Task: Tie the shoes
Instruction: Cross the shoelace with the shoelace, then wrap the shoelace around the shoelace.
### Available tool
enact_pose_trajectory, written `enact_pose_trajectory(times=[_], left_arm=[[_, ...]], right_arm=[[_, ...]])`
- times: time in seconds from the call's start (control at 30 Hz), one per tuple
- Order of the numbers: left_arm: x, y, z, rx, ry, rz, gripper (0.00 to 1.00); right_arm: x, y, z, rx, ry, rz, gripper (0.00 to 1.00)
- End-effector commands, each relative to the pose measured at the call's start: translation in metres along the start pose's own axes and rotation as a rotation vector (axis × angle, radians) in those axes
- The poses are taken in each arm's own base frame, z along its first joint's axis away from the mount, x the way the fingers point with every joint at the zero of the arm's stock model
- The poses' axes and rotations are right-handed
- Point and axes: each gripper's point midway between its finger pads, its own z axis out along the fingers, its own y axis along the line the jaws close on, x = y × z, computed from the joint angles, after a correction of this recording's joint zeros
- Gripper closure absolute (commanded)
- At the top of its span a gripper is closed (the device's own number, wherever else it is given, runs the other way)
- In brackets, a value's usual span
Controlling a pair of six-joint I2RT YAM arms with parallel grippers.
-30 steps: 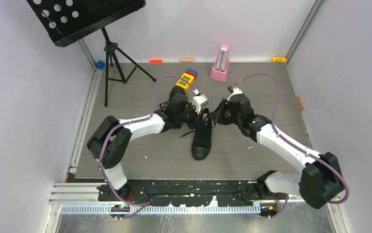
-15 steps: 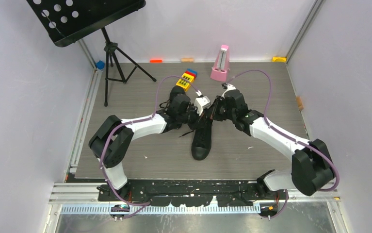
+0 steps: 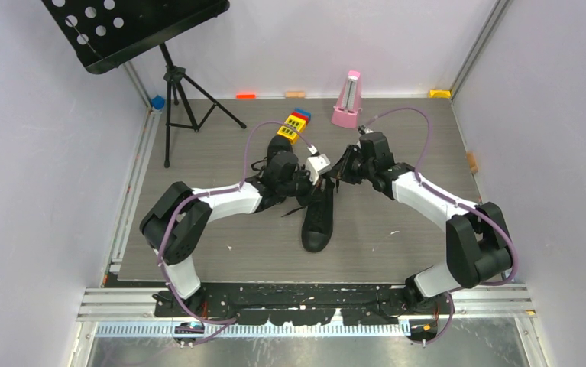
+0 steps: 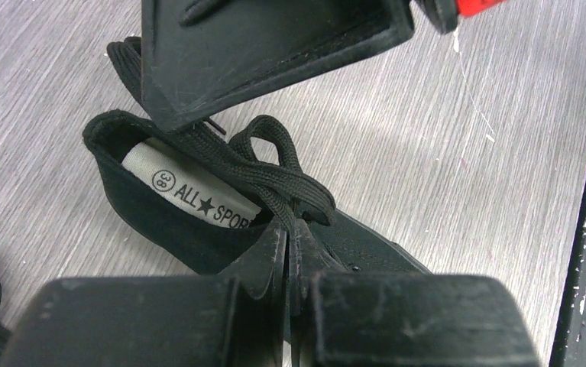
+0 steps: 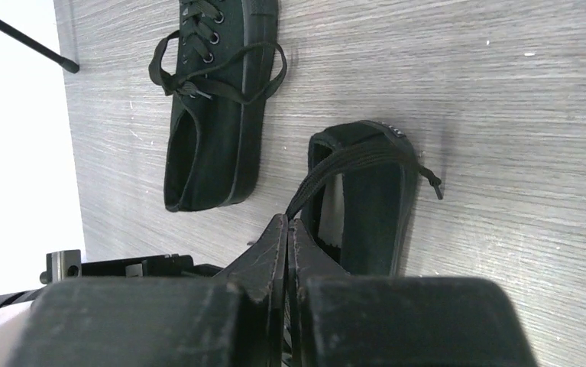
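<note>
One black shoe (image 3: 318,220) lies mid-table with its toe toward the arms. In the left wrist view its heel opening shows a light insole (image 4: 190,195). My left gripper (image 4: 289,229) is shut on a loop of black lace (image 4: 278,164) just above that opening. My right gripper (image 5: 287,224) is shut on another strand of lace (image 5: 351,159), which curves loosely over the shoe's heel (image 5: 366,199). Both grippers (image 3: 322,174) (image 3: 341,173) meet over the shoe's rear. The other shoe (image 5: 213,99) lies to the left with its laces crossed, mostly under my left arm in the top view.
A music stand on a tripod (image 3: 176,95) occupies the far left. A pink metronome (image 3: 347,99) and coloured blocks (image 3: 294,125) stand behind the shoes. Small bits (image 3: 245,96) lie along the back wall. Walls close in on both sides.
My right gripper has edged slightly farther back, staying beside the left gripper over the shoe's heel, and its elbow has drawn in. The left arm has barely shifted.
</note>
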Motion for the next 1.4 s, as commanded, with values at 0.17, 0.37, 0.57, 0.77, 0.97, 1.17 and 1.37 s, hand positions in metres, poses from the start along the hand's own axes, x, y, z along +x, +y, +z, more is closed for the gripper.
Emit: enact_pose_trajectory(times=[0.17,0.37,0.57,0.77,0.97,1.17,1.37], left_arm=[[-0.019,-0.01,-0.002,0.048,-0.07,0.064,1.0],[-0.015,-0.009,0.004,0.057,-0.036,0.057,1.0],[-0.015,-0.009,0.007,0.071,-0.03,0.078,1.0],[-0.015,-0.011,0.007,0.085,-0.037,0.094,1.0],[-0.018,-0.015,0.004,0.099,-0.068,0.115,1.0],[-0.017,-0.019,0.003,0.118,-0.078,0.117,1.0],[-0.015,-0.02,0.004,0.124,-0.08,0.123,1.0]], right_arm=[[0.001,0.016,-0.011,-0.121,0.075,-0.003,0.9],[0.0,0.03,-0.022,-0.175,0.096,-0.064,0.93],[0.001,0.032,-0.024,-0.158,0.135,-0.092,0.94],[0.003,0.033,-0.016,-0.143,0.171,-0.074,0.91],[0.002,0.031,-0.016,-0.111,0.198,-0.079,0.65],[-0.01,0.023,-0.028,-0.079,0.141,-0.13,0.45],[-0.02,0.018,-0.039,-0.076,0.098,-0.159,0.37]])
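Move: The right gripper still pinches one lace; the lace crossing it works over, at the left gripper's shut fingertips, lies about 4 cm back, 3 cm to its left and 2 cm below. The shoe being tied has its middle some 11 cm back, 5 cm left and 8 cm below, toe towards the bases. The other shoe lies about 15 cm left and 1 cm ahead, 10 cm below. From the left gripper the crossing is about 1 cm ahead, 2 cm right and 1 cm above. Keep the left gripper shut on its lace, easing only about 1 cm to the right. Draw the right gripper back some 2 cm towards the crossing, turning it about 10 degrees counter-clockwise, then lift it about 2 cm with a little left. Dip again while opening the fingers well over halfway to let go of the lace, and finish slightly right and up. ##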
